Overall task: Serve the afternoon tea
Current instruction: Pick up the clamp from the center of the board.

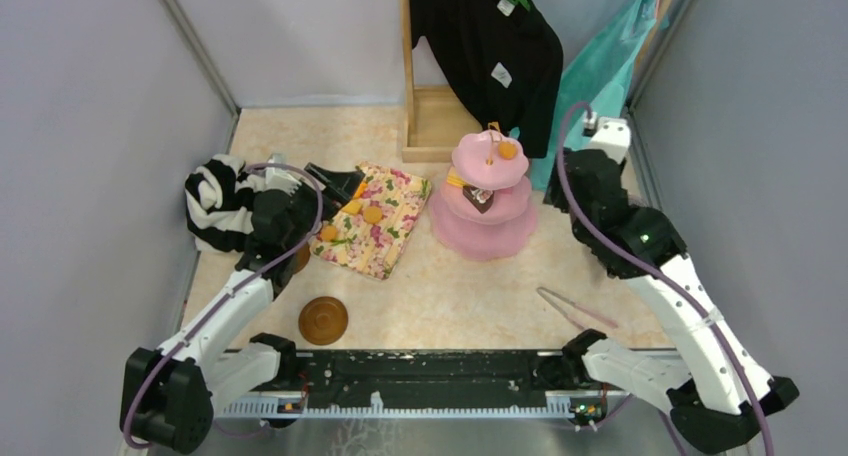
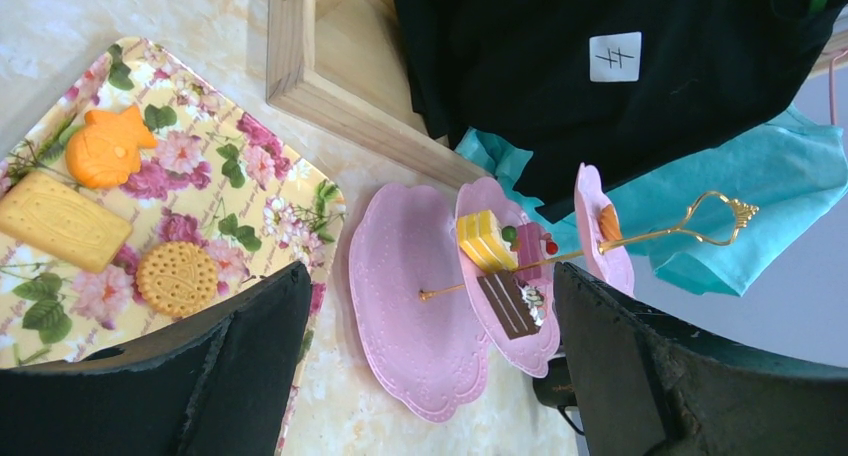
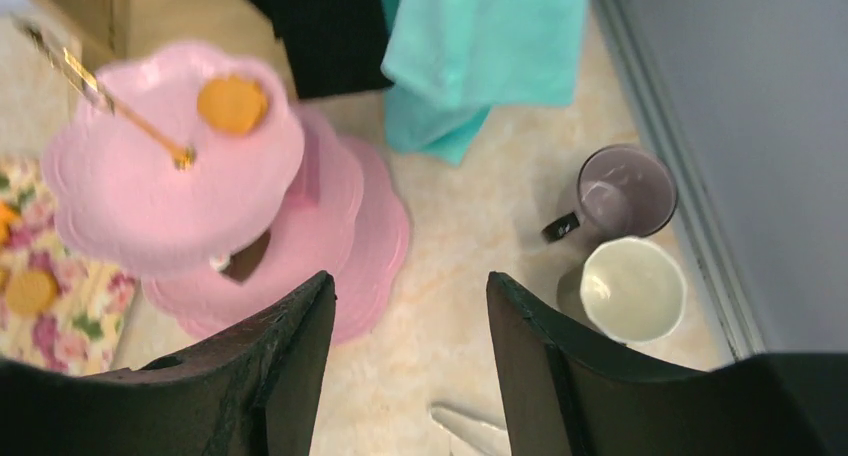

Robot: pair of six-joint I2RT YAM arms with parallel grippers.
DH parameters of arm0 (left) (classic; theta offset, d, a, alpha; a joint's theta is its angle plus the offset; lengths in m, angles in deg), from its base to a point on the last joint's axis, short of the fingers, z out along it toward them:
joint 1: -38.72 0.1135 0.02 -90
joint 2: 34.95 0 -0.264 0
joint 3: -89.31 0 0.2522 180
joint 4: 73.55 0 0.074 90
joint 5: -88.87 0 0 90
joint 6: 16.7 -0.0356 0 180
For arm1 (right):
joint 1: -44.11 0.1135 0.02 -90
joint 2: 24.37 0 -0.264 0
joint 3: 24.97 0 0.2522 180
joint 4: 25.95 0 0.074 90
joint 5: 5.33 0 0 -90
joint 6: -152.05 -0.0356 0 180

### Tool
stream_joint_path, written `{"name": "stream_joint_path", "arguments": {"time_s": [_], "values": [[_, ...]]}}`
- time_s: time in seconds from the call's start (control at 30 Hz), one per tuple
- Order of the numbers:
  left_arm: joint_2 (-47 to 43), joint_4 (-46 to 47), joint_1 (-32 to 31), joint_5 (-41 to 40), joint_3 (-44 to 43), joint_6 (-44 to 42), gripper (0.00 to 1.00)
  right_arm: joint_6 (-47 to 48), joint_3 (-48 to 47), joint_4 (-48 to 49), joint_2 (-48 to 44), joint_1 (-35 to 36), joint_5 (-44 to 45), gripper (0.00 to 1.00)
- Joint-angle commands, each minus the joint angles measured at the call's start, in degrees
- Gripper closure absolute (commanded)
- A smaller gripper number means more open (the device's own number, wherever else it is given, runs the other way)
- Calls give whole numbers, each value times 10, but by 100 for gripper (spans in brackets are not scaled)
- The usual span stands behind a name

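Note:
The pink three-tier cake stand [image 1: 485, 201] stands at mid-table, with an orange pastry [image 3: 232, 104] on its top tier. A yellow cake slice [image 2: 487, 239] and a chocolate slice [image 2: 508, 304] lie on the middle tier. An orange pastry [image 2: 110, 148], a yellow biscuit [image 2: 62, 219] and a round biscuit [image 2: 177, 276] lie on the floral cloth [image 1: 375, 226]. A lilac mug [image 3: 625, 191] and a cream mug [image 3: 633, 288] sit right of the stand. One brown saucer [image 1: 323, 320] lies near the front. My left gripper [image 2: 430, 276] hangs open by the cloth, holding nothing. My right gripper [image 3: 410, 281] is open above bare table between stand and mugs.
A striped garment [image 1: 215, 204] is heaped at the left wall. A wooden frame [image 1: 430, 126] with a black garment [image 1: 495, 46] and a teal cloth [image 1: 600, 71] stands at the back. Tongs [image 1: 575, 306] lie at the front right. Grey walls close both sides.

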Motion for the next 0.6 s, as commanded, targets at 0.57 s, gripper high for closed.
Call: {"name": "stream_joint_path", "arguments": {"time_s": [0.57], "values": [[14, 72, -5, 22, 45, 17, 5, -232, 253, -73, -12, 87, -113, 65]]}}
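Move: The clamp, the pink-handled tongs lying open on the table, has its middle some 14 cm back, 11 cm to the right and about 33 cm below the right hand. The pale-rimmed mug stands level ahead and 18 cm to the right, the grey mug 7 cm ahead and 18 cm to the right, both about 28 cm below; the pink cake stand is roughly 6 cm ahead, 11 cm to the left and 20 cm below. From the left hand the clamp lies 21 cm back, 51 cm to the right, 23 cm below. Down fast and somewhat back, the right hand sinks about 17 cm in the open space between the cake stand and the mugs, towards the clamp, drifting a little left at first. The wrist tips the fingers some 30 degrees further down while they close to a clearly narrower gap, holding nothing and touching nothing. The left hand, empty beside the floral tray, dips slightly. ##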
